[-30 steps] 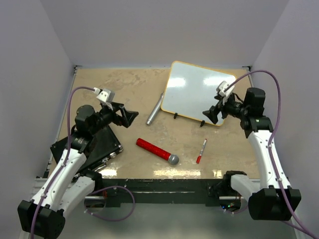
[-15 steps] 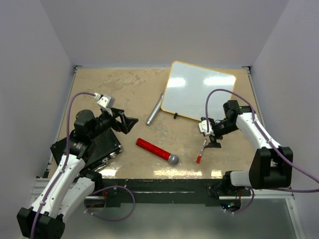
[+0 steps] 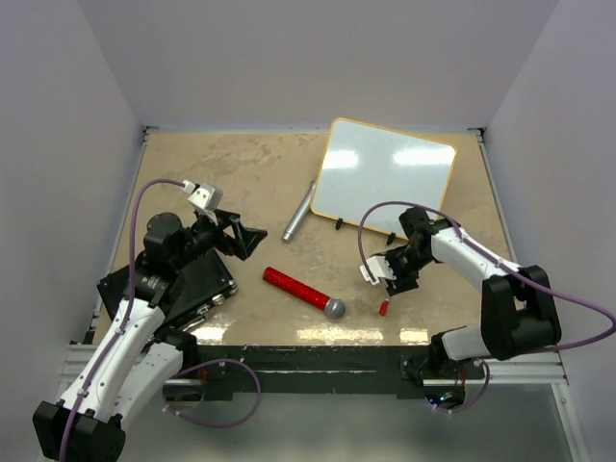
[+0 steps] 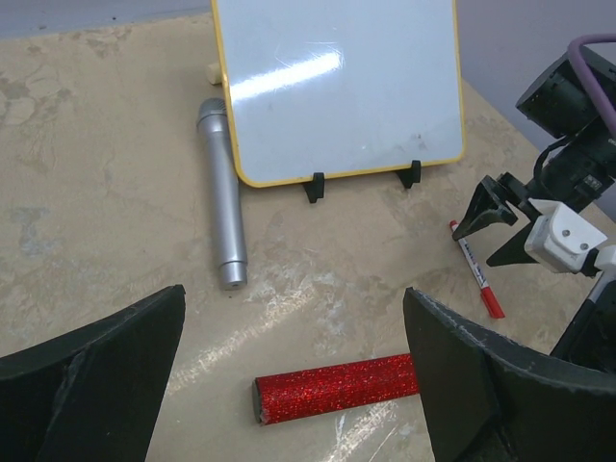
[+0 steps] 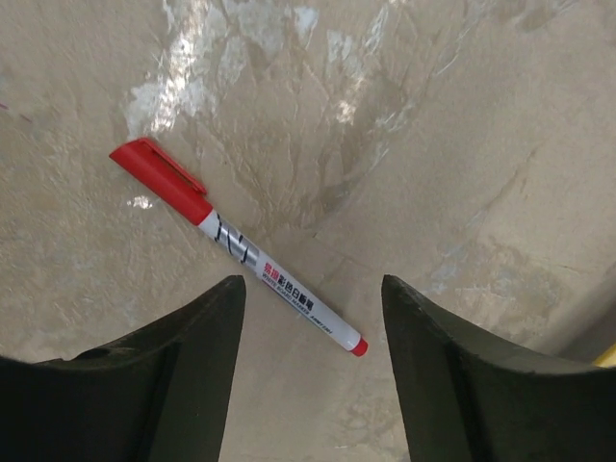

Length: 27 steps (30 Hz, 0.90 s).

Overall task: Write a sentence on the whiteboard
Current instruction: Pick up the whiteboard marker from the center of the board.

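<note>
The whiteboard (image 3: 385,183) stands tilted on black feet at the back right, its white face blank (image 4: 337,87); no sentence shows on it. A red-capped marker (image 5: 241,252) lies flat on the table in front of the board (image 3: 384,307). My right gripper (image 5: 310,285) hangs low over the marker's tail end, open, one finger on each side and neither touching it; it is also seen from above (image 3: 393,275). My left gripper (image 3: 252,234) hovers open at the left, holding nothing, with its fingers (image 4: 115,356) wide apart.
A red glitter microphone (image 3: 300,290) with a grey head lies at front centre (image 4: 337,390). A silver cylinder (image 3: 298,214) rests left of the board (image 4: 221,192). A black flat box (image 3: 188,279) sits under the left arm. Walls enclose the table.
My right arm swung down from in front of the whiteboard to the marker on the table, and its jaws narrowed. The left arm barely moved.
</note>
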Each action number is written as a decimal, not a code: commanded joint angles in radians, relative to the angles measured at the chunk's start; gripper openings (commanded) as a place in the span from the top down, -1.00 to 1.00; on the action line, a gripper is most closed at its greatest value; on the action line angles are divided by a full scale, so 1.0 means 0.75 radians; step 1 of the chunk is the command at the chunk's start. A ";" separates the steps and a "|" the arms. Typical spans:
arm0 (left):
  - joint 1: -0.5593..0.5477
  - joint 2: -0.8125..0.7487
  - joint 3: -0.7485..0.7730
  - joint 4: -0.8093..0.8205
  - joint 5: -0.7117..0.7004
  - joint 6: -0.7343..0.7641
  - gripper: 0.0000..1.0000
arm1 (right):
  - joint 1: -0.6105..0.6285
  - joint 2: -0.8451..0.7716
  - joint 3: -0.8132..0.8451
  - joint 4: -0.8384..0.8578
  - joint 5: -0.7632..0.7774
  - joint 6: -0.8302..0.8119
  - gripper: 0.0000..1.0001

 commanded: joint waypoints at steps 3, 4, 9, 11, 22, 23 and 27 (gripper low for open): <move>0.002 -0.014 -0.008 0.038 0.031 0.025 -1.00 | 0.024 0.029 -0.067 0.094 0.141 0.033 -0.10; 0.002 -0.014 -0.008 0.040 0.033 0.025 -1.00 | 0.026 0.029 -0.073 0.094 0.145 0.031 -0.06; 0.002 -0.010 -0.010 0.042 0.043 0.021 -1.00 | 0.034 0.029 -0.101 0.114 0.158 0.041 0.08; 0.002 -0.010 -0.012 0.044 0.049 0.023 -1.00 | 0.040 0.035 -0.107 0.126 0.168 0.053 0.11; 0.002 0.004 -0.020 0.075 0.116 0.002 -1.00 | 0.040 0.019 -0.152 0.204 0.211 0.231 0.45; 0.002 0.006 -0.024 0.075 0.127 -0.002 -1.00 | 0.042 0.021 -0.150 0.216 0.213 0.257 0.48; 0.002 0.019 -0.030 0.121 0.188 -0.022 -1.00 | 0.042 0.019 -0.157 0.267 0.215 0.386 0.62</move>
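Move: The marker lies flat almost under the right hand's open fingers, its middle about 3 cm below, some 1 cm back and level sideways, its red cap pointing back towards the base. Beside it, the red microphone lies some 19 cm to the hand's left and about 1 cm back. The whiteboard's middle is roughly 28 cm ahead, 1 cm left and 3 cm higher. From the left hand the marker is about 30 cm to the right, 5 cm back and 23 cm below. The right fingers close in from both sides until their pads pinch the marker's white barrel below the cap. Most of the travel comes early: down about 3 cm with some 2 cm to the right. The hand then all but stays low over the table while the fingers keep closing, turning slightly clockwise near the end. ##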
